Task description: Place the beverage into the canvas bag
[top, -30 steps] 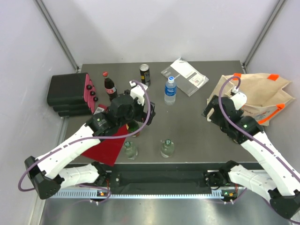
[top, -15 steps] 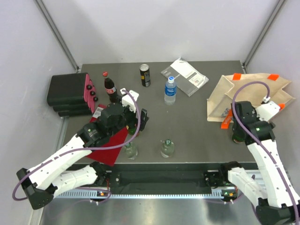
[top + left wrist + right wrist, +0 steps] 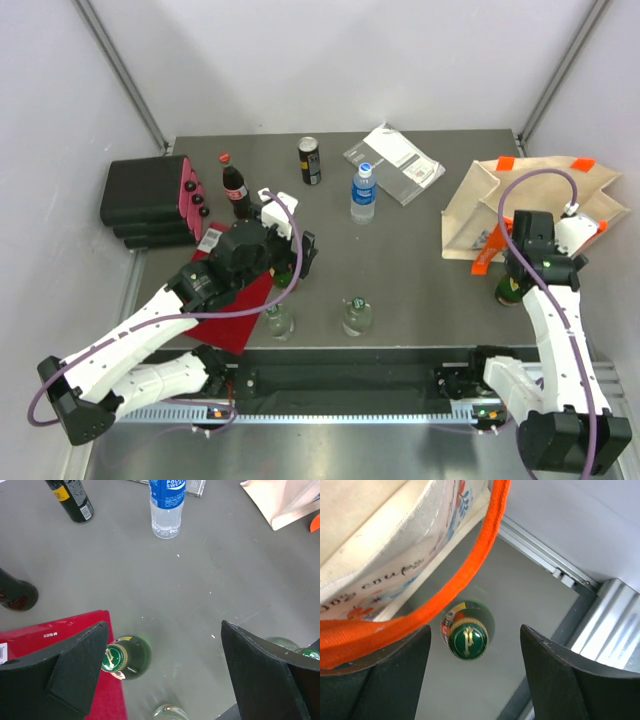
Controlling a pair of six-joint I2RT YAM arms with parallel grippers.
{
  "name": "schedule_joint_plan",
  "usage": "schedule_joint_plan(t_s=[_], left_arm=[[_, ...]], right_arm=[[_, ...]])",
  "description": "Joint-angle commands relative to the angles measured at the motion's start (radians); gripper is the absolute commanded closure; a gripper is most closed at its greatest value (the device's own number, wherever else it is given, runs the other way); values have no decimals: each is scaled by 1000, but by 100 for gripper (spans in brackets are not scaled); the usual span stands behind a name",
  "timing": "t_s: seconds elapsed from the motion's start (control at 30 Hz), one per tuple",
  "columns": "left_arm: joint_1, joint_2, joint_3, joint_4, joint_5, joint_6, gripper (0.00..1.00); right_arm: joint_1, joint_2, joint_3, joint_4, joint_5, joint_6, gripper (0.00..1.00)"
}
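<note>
The beige canvas bag with orange handles stands open at the right of the table. My right gripper hangs open just in front of it, above a green glass bottle. In the right wrist view the bottle's green cap sits between my open fingers, touching neither, with the bag's orange handle beside it. My left gripper is open and empty over a second green bottle, which stands close to the left finger in the left wrist view.
A water bottle, black can and cola bottle stand at the back. Two clear bottles stand near the front edge. A grey packet, black case and red book lie around.
My right arm swung right, from the bag's left side to above the green bottle by the bag's front. The bag stayed open. My left gripper drew back a little toward the near side.
</note>
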Motion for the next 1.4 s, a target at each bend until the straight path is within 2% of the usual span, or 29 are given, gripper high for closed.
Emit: schedule_joint_plan(t_s=[0.0,0.13,0.33,0.37,0.43,0.47,0.5,0.67,0.77,0.9,1.0,1.13,1.23,1.37], left_arm=[[-1,-2,-8,57,-30,5,2],[-1,1,-8,57,-35,6,2],[-1,3,-13,62,-30,8,2],[-1,3,-13,63,-30,8,2],[-1,6,-11,65,-29,8,2],[-1,7,-10,65,-27,8,2],[-2,9,-8,63,-26,8,2],[-1,3,-11,62,-26,8,2],[-1,0,-13,63,-34,8,2],[-1,1,-11,63,-29,8,2],[-1,-2,-13,65,-18,8,2],[-1,3,-16,68,-30,9,2],[-1,7,-14,66,-32,11,2],[-1,4,-16,69,-43,14,2]], right_arm=[[-40,-9,-30,136,-46,-69,30],[-45,-18,-62,167,-56,-89,38],[-45,-76,-81,177,-61,-127,61],[-45,-94,-79,180,-68,-136,72],[-45,-111,-81,180,-111,-162,84],[-44,-116,-79,180,-124,-168,95],[-44,-118,-78,179,-154,-178,100],[-10,-127,-55,176,-225,-211,100],[7,-151,-44,199,-352,-230,100],[38,-179,-61,257,-615,-260,100],[106,-176,-87,311,-679,-264,100],[283,-118,-81,346,-590,-282,100],[485,-70,-61,384,-486,-291,100],[587,-20,-70,469,-452,-313,95]])
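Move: The green beverage bottle stands upright almost under the right gripper, its middle 1 cm ahead, in line sideways and some 9 cm below, the cap already between the open fingers. The canvas bag is about 15 cm ahead of this gripper and 4 cm right; its orange handle loops roughly 5 cm ahead and 5 cm left. A clear bottle stands about 33 cm left and 6 cm back. From the left gripper, the green bottle lies some 48 cm right and 3 cm back. Ease the right gripper about 1 cm forward and down, then close the fingers so they pinch the green bottle just below its cap. Keep that grip and sweep the bottle some 20 cm left and about 4 cm forward, nearly level, out from beside the bag's handle, turning the wrist about 60 degrees counter-clockwise. ##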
